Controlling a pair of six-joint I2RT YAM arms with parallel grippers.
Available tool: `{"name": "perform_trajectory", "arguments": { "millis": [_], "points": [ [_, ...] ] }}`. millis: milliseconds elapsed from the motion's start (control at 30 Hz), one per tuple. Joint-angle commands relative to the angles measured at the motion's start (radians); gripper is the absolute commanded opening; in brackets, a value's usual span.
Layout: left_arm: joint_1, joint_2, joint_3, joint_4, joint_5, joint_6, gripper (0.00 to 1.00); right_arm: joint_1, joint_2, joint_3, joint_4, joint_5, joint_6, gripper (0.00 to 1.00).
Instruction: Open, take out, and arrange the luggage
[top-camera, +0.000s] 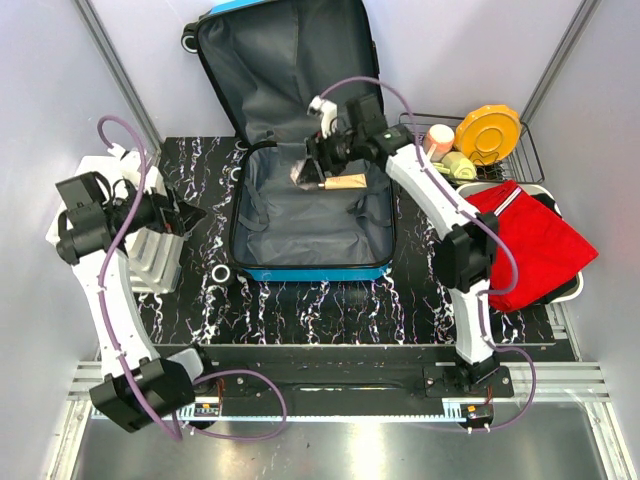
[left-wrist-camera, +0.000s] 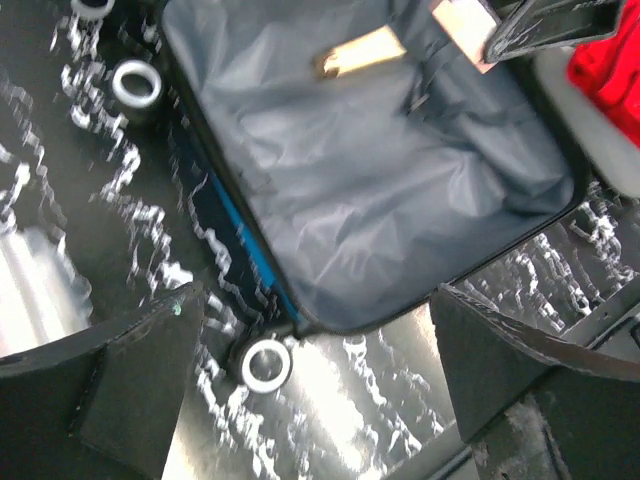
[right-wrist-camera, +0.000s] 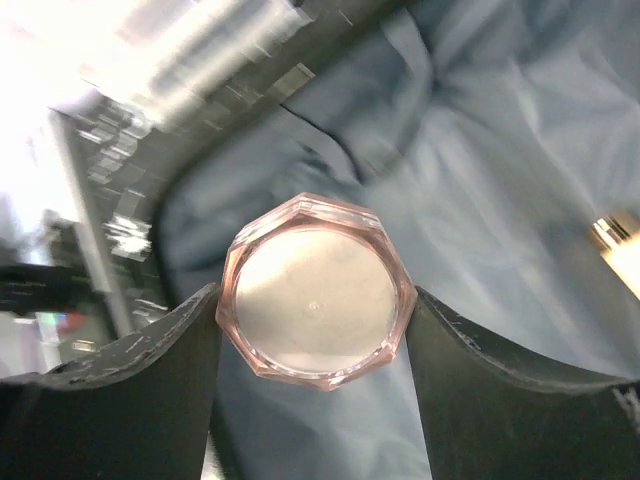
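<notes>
The luggage (top-camera: 300, 225) lies open in the middle of the table, its lid (top-camera: 280, 70) propped against the back wall and its grey lining showing. My right gripper (top-camera: 312, 172) hangs over the back of the open shell. It is shut on a pink octagonal jar (right-wrist-camera: 315, 295), one fingertip on each side of it. A beige tube (top-camera: 345, 181) lies on the lining (right-wrist-camera: 520, 150) just beside the jar. My left gripper (top-camera: 195, 218) stands open with nothing in it, left of the luggage and above the table by a wheel (left-wrist-camera: 266, 364).
White bins (top-camera: 150, 255) stand at the left under the left arm. At the back right a wire rack (top-camera: 525, 150) holds a yellow plate (top-camera: 488, 133) and small items. A red cloth (top-camera: 530, 240) lies over a white tray (top-camera: 572, 290) at the right.
</notes>
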Motion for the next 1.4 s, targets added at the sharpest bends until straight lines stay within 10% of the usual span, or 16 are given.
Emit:
{"name": "perform_trajectory", "arguments": {
  "millis": [0,167,267,767,1367],
  "points": [
    [-0.005,-0.111,-0.143,0.552,0.254,-0.241,0.99,-0.032,-0.103,0.106,0.122,-0.360,0.371,0.35],
    [-0.061,-0.211,-0.415,1.417,0.236,-0.670,0.99,-0.041,-0.126,0.073,0.430,-0.533,0.777,0.33],
    [-0.154,-0.220,-0.450,1.554,0.158,-0.622,0.99,-0.045,-0.157,-0.031,0.708,-0.564,1.027,0.33],
    [-0.644,-0.322,-0.545,1.433,-0.216,0.060,0.99,-0.040,-0.240,-0.185,0.898,-0.650,1.226,0.32],
    [-0.903,-0.325,-0.660,1.591,-0.404,0.324,0.99,0.031,-0.292,-0.303,1.064,-0.756,1.307,0.24]
  ]
}}
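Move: The pink jar, already pinched in the right fingers, is about 15 cm ahead of the left hand, 25 cm to its right and 8 cm below it. The white drawer box is 8 cm ahead and some 18 cm to the left of the left hand, 20 cm lower. From the right hand, the open left gripper is 15 cm back, 25 cm left and 8 cm higher; the tan tube is 10 cm ahead, 10 cm right and 19 cm below. The right hand keeps its pinch on the pink jar and carries it up about 18 cm out of the suitcase, quickly at first, then back some 14 cm, tilting so that its downward-slanting fingers come to point roughly level to the left, bringing the jar towards the left gripper. The left hand, fingers wide open throughout, swings about 19 cm to the right and 9 cm up towards the jar, tipping some 75 degrees from slanting down and forward to facing right and slightly upward, and stops short without touching it. ##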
